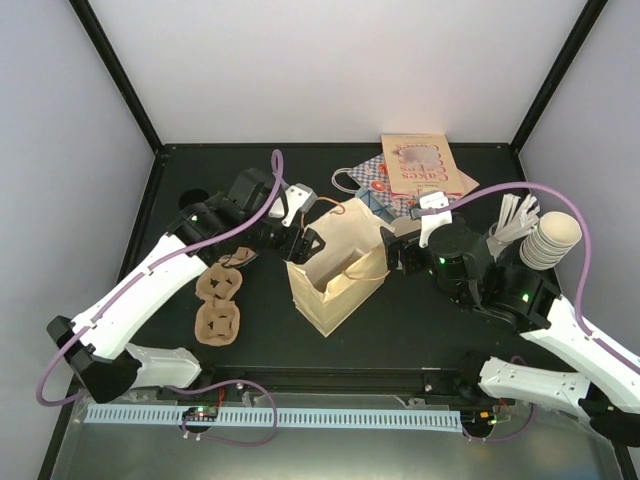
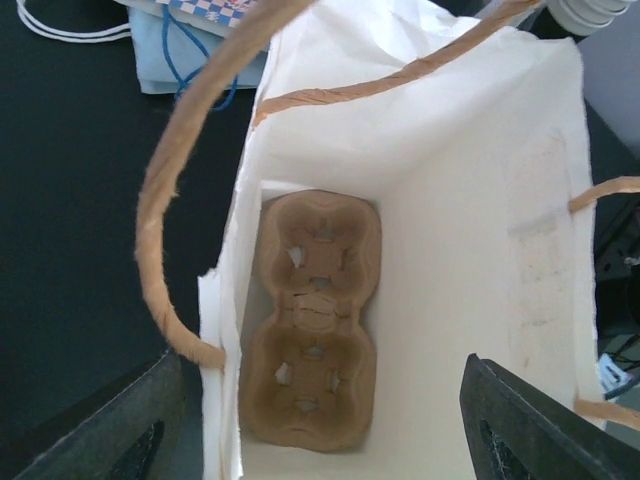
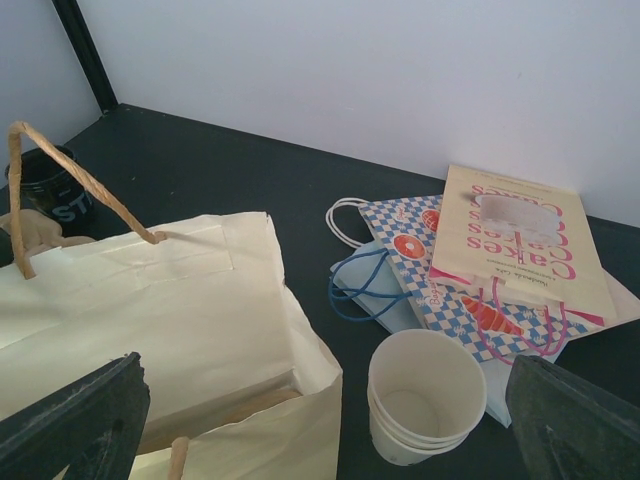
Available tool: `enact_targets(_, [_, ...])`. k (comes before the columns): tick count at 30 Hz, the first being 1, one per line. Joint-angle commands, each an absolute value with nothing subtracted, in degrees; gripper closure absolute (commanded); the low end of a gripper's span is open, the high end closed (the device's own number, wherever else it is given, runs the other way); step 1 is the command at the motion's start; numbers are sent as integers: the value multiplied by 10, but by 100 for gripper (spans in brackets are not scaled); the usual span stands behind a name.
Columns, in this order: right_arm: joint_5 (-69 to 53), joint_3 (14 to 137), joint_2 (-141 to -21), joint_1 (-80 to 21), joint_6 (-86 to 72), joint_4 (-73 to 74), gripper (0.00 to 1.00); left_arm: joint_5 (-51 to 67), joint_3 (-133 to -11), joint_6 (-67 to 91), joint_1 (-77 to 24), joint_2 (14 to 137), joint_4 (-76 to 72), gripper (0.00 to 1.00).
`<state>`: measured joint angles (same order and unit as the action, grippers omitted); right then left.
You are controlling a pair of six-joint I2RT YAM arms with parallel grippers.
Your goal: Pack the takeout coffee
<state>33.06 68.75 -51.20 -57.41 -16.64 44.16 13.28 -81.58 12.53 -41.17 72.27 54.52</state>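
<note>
The tan paper bag [image 1: 335, 268] stands open at the table's middle. In the left wrist view one brown cup carrier [image 2: 312, 320] lies flat on the bag's bottom. My left gripper [image 1: 305, 243] hovers over the bag's mouth [image 2: 320, 365], open and empty, with one finger [image 2: 110, 425] outside the bag's wall. My right gripper [image 1: 392, 248] is at the bag's right edge [image 3: 325, 365], open and empty. The lidded takeout coffee does not show in any view. A black cylinder with white lettering [image 3: 45, 190] stands beyond the bag; I cannot tell what it is.
Two brown carriers [image 1: 218, 302] lie left of the bag. A stack of lidless cups [image 3: 425, 395] stands just right of the bag. Another cup stack [image 1: 550, 240] is at the far right. Flat printed bags [image 1: 415, 168] lie at the back.
</note>
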Motion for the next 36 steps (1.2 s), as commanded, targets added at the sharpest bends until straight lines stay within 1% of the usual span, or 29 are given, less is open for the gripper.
enact_targets(1, [338,700,-508,-571,-171,440,0,80,-857,116,-416,740,573,24])
enact_targets(3, [337,699,-507,-571,-171,442,0,51,-871,116,-416,754,592,26])
enact_targets(9, [332,695,-504,-571,-172,441,0,36,-868,108,-415,763,590,34])
enact_targets(11, [330,697,-504,-571,-172,442,0,41,-875,109,-415,774,596,39])
enact_targets(16, [328,697,-507,-571,-171,444,0,62,-888,106,-415,800,599,45])
enact_targets(19, [317,701,-514,-571,-173,451,0,65,-892,103,-415,813,603,51])
enact_targets(23, [275,717,-533,-571,-166,472,1,28,-898,108,-415,821,612,80])
enact_targets(26, [274,745,-565,-571,-174,511,1,16,-895,96,-415,817,604,98])
enact_targets(31, [307,776,-593,-571,-198,545,1,-6,-910,62,-415,802,593,98])
enact_targets(36, [304,770,-592,-568,-209,541,1,-43,-893,-23,-416,770,560,98])
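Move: The rim of the bag's outer long wall, the spot I want to pinch, is about 4 cm ahead of my left hand and 4 cm below it; its handle loop stands some 7 cm ahead, 2 cm right, near hand height. Down in the bag the tray lies about 3 cm back, 7 right and 22 below; the cup stack is 3 ahead, 18 right, 24 down. From my right hand, that rim is about 15 cm left, 3 ahead, 9 below. I take my left hand about 4 cm forward and nearly as far down over the bag's outer long wall, tipping the fingers some 15 degrees steeper. My half-closing fingers shut and pinch the paper rim, then rise a little with it. Late on, my right hand, still wide open, eases about 2 cm left and down beside the bag's right end, nose tipping down. ##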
